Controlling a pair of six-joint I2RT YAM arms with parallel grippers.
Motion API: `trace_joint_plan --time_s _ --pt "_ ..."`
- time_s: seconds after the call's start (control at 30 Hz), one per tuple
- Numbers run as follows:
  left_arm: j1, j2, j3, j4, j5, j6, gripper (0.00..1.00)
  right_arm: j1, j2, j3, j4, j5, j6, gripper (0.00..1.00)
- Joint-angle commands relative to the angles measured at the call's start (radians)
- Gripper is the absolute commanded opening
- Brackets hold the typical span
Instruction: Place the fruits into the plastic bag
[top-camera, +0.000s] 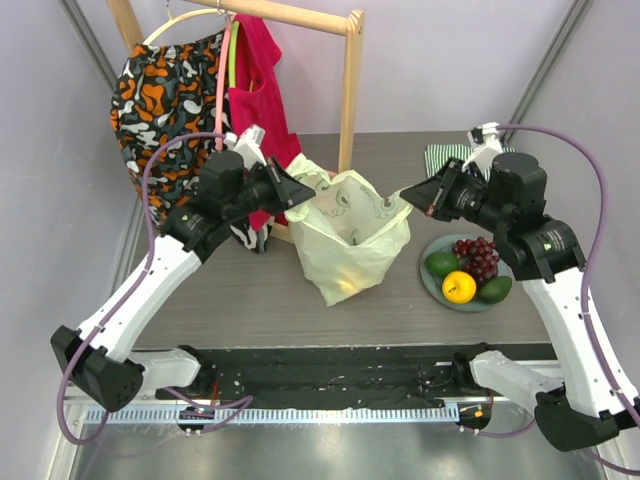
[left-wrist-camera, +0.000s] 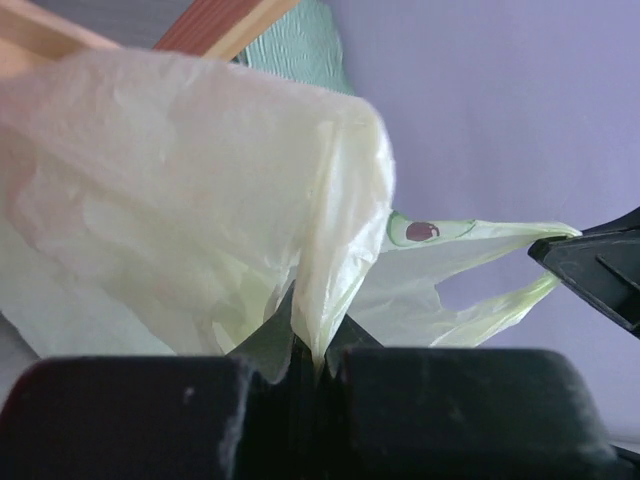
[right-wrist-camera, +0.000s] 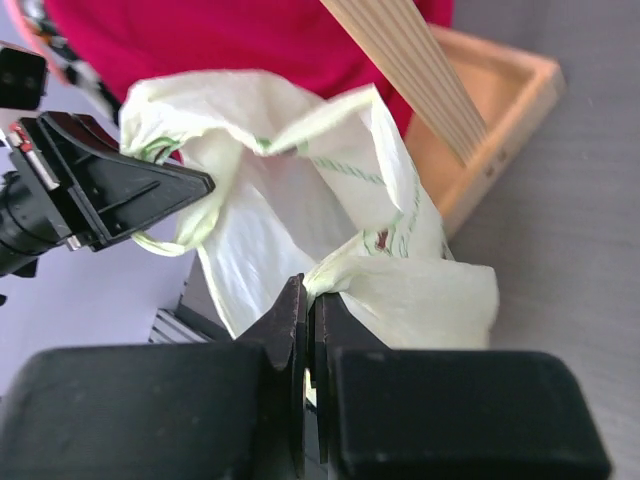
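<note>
The pale-green plastic bag (top-camera: 350, 240) hangs above the middle of the table, its mouth stretched between both grippers. My left gripper (top-camera: 308, 190) is shut on the bag's left rim (left-wrist-camera: 200, 200), the film pinched between its fingertips (left-wrist-camera: 318, 350). My right gripper (top-camera: 405, 197) is shut on the right rim (right-wrist-camera: 400, 280), a fold caught at its tips (right-wrist-camera: 308, 300). A yellow fruit (top-camera: 348, 283) shows through the bag's wall. On the grey plate (top-camera: 430, 285) lie a dark grape bunch (top-camera: 477, 257), two green avocados (top-camera: 440, 264) (top-camera: 495, 289) and a yellow-orange citrus (top-camera: 459, 287).
A wooden hanger rack (top-camera: 352, 90) stands behind the bag, with a red garment (top-camera: 262, 80) and an orange-black patterned one (top-camera: 165, 90) on it. Its wooden base (right-wrist-camera: 500, 100) lies close behind the bag. A green-striped cloth (top-camera: 440, 155) lies at the back right.
</note>
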Motion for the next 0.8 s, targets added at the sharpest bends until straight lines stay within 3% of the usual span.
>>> trace_joint_plan --time_s 0.0,0.33,0.6,0.7,0.73,0.77 --pt "0.004 -0.074 0.055 0.054 -0.035 -0.008 0.0 0.003 0.0 0.011 0.138 -0.054 -0.009 0.01" --pt "0.004 -0.131 0.008 0.036 -0.03 -0.06 0.0 0.011 -0.005 -0.023 0.175 -0.031 0.009 0.01" --pt "0.003 -0.079 -0.043 0.022 -0.023 -0.037 0.0 0.011 0.055 -0.092 -0.006 0.147 0.06 0.07" --pt "0.003 -0.07 -0.062 0.036 -0.021 -0.04 0.0 0.011 0.035 -0.092 -0.006 0.151 0.037 0.22" --pt "0.004 -0.071 -0.065 0.042 -0.032 -0.04 0.0 0.011 0.028 -0.089 -0.004 0.153 0.016 0.36" --pt "0.003 -0.073 -0.069 0.045 -0.036 -0.038 0.0 0.009 0.021 -0.083 -0.001 0.156 -0.001 0.44"
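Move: Between the two hands, held by a rim corner in each, hangs the plastic bag: its middle is about 9 cm to the left hand's right, 3 cm back and 15 cm below. From the right hand it is some 11 cm left, level front to back and 17 cm down. The fruit bowl stands about 18 cm right of the right hand, 3 cm back and 32 cm below; the rack post's foot is roughly 15 cm ahead, 8 cm right and 30 cm below the left hand. Jogging the hanging bag, both hands finish the upstroke and come down again: the left, fingers still shut on its corner, rises about 5 cm and drifts slightly back and left, then sinks about as far. The right lifts only 2 or 3 cm, then drops some 9 cm while easing forward, tips down, and starts opening its fingers around its corner near the end. ##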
